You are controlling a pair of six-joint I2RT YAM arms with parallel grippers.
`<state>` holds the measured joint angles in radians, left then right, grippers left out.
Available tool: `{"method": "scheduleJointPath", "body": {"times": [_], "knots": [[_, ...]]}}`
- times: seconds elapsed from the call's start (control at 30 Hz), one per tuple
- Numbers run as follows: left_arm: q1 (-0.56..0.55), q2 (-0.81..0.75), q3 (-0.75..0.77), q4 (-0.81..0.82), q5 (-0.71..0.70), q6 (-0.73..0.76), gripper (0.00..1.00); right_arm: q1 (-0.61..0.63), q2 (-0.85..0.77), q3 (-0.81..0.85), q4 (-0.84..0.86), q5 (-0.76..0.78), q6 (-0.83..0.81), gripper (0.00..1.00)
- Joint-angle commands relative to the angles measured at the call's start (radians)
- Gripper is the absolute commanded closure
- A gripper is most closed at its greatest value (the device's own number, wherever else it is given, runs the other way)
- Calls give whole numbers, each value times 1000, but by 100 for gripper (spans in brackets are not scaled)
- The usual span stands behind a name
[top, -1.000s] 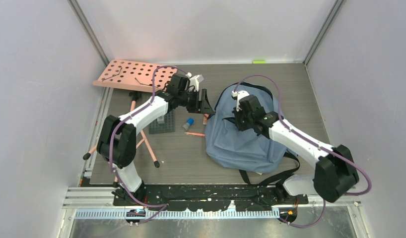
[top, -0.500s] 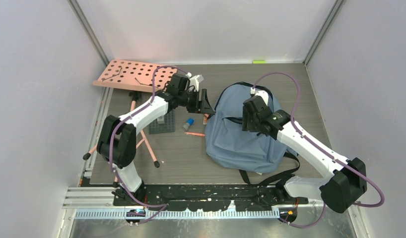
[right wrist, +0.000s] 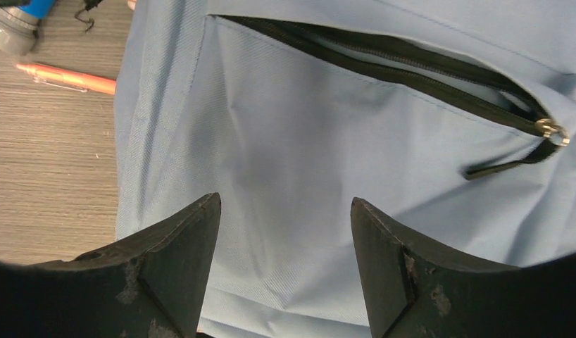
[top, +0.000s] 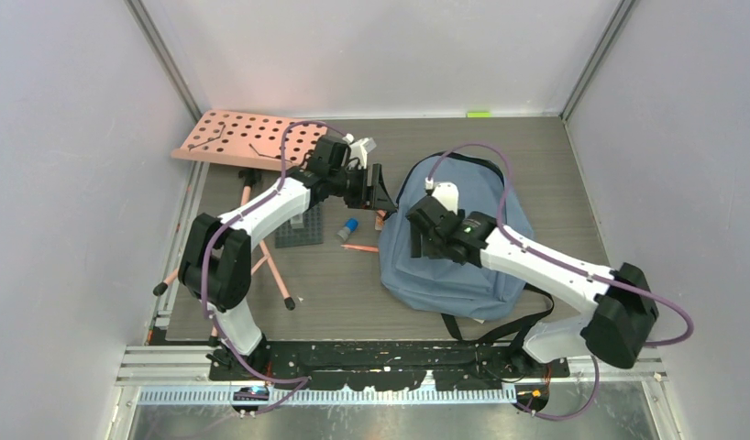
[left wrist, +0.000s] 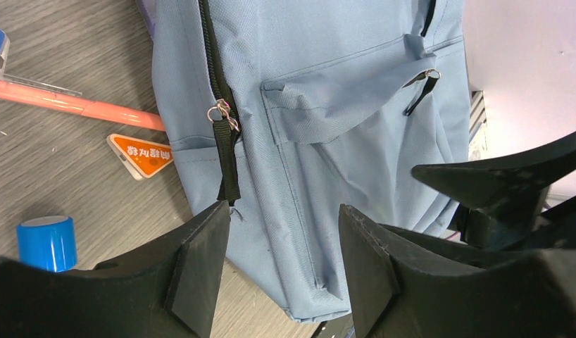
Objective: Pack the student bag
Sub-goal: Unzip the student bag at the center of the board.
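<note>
The student bag (top: pixel 449 275) lies flat at centre right of the table, blue-grey, with its black straps trailing toward the near edge. Its front pocket zipper (right wrist: pixel 384 60) stands partly open, the pull (right wrist: pixel 551 130) at the right end. My right gripper (right wrist: pixel 285 203) hovers open over the pocket's fabric, holding nothing; from above it (top: pixel 413 240) sits over the bag's left half. My left gripper (left wrist: pixel 285 211) is open at the bag's top left corner (top: pixel 387 194), one finger beside the main zipper's black strap pull (left wrist: pixel 229 165).
An orange pen (top: pixel 359 247), a blue cylinder (top: pixel 349 226) and an orange tag (left wrist: pixel 143 153) lie just left of the bag. A grey baseplate (top: pixel 300 229), a pink pegboard (top: pixel 248 137) and pink rods (top: pixel 275 270) fill the left side.
My right gripper has opened and swung left and nearer, from the pocket zipper's far end to above the pocket's front. The left arm has stayed put.
</note>
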<state>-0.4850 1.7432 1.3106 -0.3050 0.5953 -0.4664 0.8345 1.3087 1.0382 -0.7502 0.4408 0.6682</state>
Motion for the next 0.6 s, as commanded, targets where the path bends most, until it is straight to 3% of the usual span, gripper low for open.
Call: {"method": "scheduleJointPath", "body": {"times": [0.0,0.13,0.2,0.27,0.33,0.37,0.57], "knots": [[-4,-60,32,7,12,3,40,50,80,67,24,80,47,26],[-4,-62,32,6,12,4,40,73,141,100,-23,164,69,28],[-4,-66,32,6,12,3,40,81,168,122,-60,225,84,36],[-4,-68,32,6,11,4,40,90,183,140,-83,273,88,60],[-4,-71,32,6,12,4,40,107,187,161,-112,323,97,91],[-4,-71,32,6,11,3,40,116,185,179,-123,361,101,95],[-4,-79,30,7,12,2,40,282,192,259,-267,630,213,99]]}}
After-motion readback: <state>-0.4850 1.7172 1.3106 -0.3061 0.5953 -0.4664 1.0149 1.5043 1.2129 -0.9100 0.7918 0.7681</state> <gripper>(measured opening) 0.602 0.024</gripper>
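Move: The patch of front-pocket cloth that the right hand will pinch lies some 2 cm below its open fingers, about 1 cm ahead and 1 cm left. The middle of the pocket's zip slit is roughly 7 cm ahead and 5 cm right, and its zip pull 4 cm ahead and 12 cm right. The main zip tab is about 11 cm ahead and 9 cm left. From the left hand the patch lies some 9 cm back, 9 cm right and 4 cm lower. The front-pocket cloth just on the near side of the zip slit is pinched by the right hand, which sinks about 2 cm onto it with fingers wide, edging left, then shuts them fully on a fold. It then lifts the fold some 3.5 cm, rolling so its left side dips about 15 degrees while the fingertips tip up a little. ##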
